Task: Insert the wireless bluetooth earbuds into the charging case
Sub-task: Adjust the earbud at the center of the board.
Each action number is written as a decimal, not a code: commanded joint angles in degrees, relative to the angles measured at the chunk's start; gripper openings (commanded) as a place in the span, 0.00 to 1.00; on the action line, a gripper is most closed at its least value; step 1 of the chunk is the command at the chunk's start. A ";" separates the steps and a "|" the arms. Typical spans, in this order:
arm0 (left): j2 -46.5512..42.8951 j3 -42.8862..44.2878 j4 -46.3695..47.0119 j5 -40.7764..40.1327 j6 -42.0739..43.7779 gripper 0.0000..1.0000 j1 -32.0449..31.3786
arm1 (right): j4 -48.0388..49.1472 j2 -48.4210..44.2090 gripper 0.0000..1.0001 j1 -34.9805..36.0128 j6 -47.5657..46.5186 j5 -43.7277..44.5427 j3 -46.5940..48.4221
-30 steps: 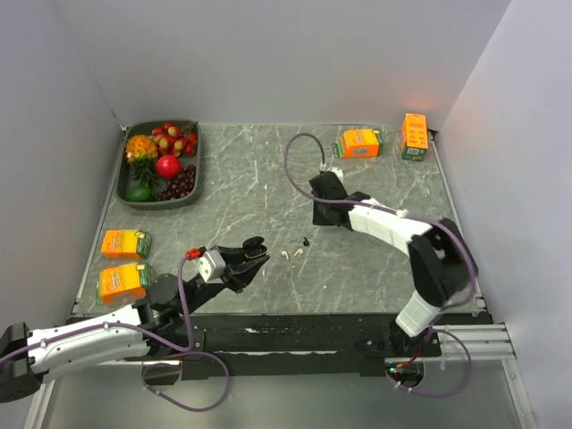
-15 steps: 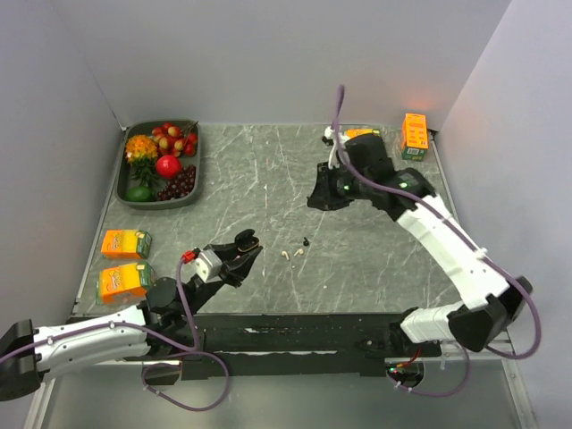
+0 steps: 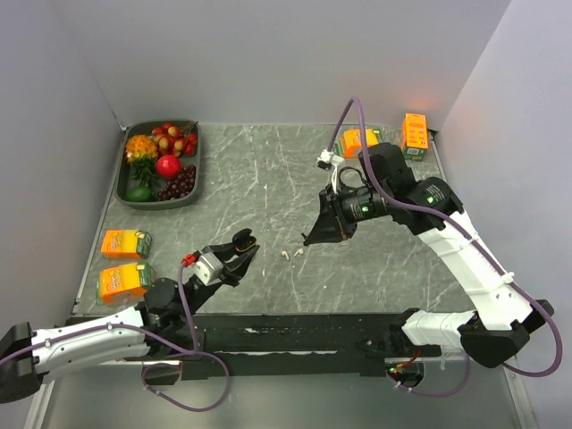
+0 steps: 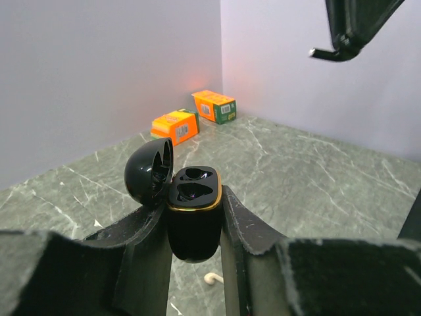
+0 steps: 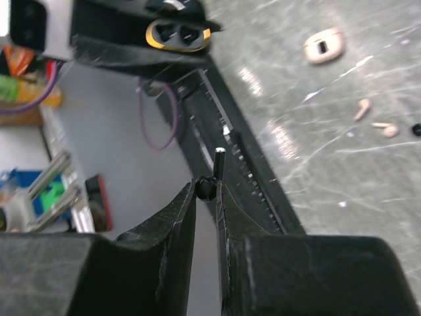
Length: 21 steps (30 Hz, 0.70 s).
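My left gripper (image 3: 241, 243) (image 4: 193, 197) is shut on the black charging case (image 4: 192, 210), which it holds upright with its lid (image 4: 150, 172) swung open and both gold-rimmed sockets empty. My right gripper (image 3: 310, 239) (image 5: 208, 187) hangs to the right of the case, above the table, shut on a black earbud (image 5: 214, 183) with the stem sticking out past the tips. Two white earbuds (image 3: 291, 253) (image 5: 362, 108) lie on the table between the grippers. Another black earbud (image 5: 416, 130) lies beside them. From the right wrist view the case (image 5: 179, 34) appears ahead and above.
A pale case (image 5: 324, 46) lies on the marble near the white buds. A fruit tray (image 3: 193, 179) sits at the back left. Orange cartons stand at the left edge (image 3: 125, 243) (image 3: 123, 281) and at the back right (image 3: 359, 141) (image 3: 414, 134).
The right arm has risen and swung its gripper slightly back toward me, above the loose earbuds. The left gripper has drawn slightly left with the case.
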 commanded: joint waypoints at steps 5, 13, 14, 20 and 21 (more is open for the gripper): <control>0.51 4.38 -7.98 7.65 -0.65 0.01 0.15 | -11.70 -0.15 0.00 4.02 -4.53 2.90 1.40; 1.04 7.55 -13.09 14.32 1.02 0.01 0.15 | -15.39 -1.03 0.00 7.18 -4.09 3.53 0.26; 1.12 7.90 -14.05 15.20 1.11 0.01 0.24 | -15.84 -1.03 0.00 7.71 -4.18 4.06 0.35; 2.44 11.06 -21.26 23.37 1.37 0.01 -0.20 | -17.68 0.90 0.00 12.63 -4.79 5.38 1.31; 2.79 11.42 -23.18 24.25 1.63 0.01 -0.20 | -17.77 1.17 0.00 13.59 -4.88 6.08 1.31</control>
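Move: The open charging case, already in the left fingers, sits about 12 cm to the left of the right hand, 1 cm ahead and 7 cm below it. From the left hand, the black earbud pinched by the right is 12 cm right, 1 cm back and 7 cm up. On the board some 32 cm below the right hand, the other black earbud lies 14 cm ahead, and the nearer white earbud 11 cm ahead and 2 cm left. The black earbud, still pinched in the right fingers, is drawn back about 7 cm and lowered some 3.5 cm, the fingertips tipping farther down. The left hand keeps the charging case and carries it right and back about 4 cm each, narrowing the sideways gap, while it swings clockwise and levels out, some 20 degrees in all. ##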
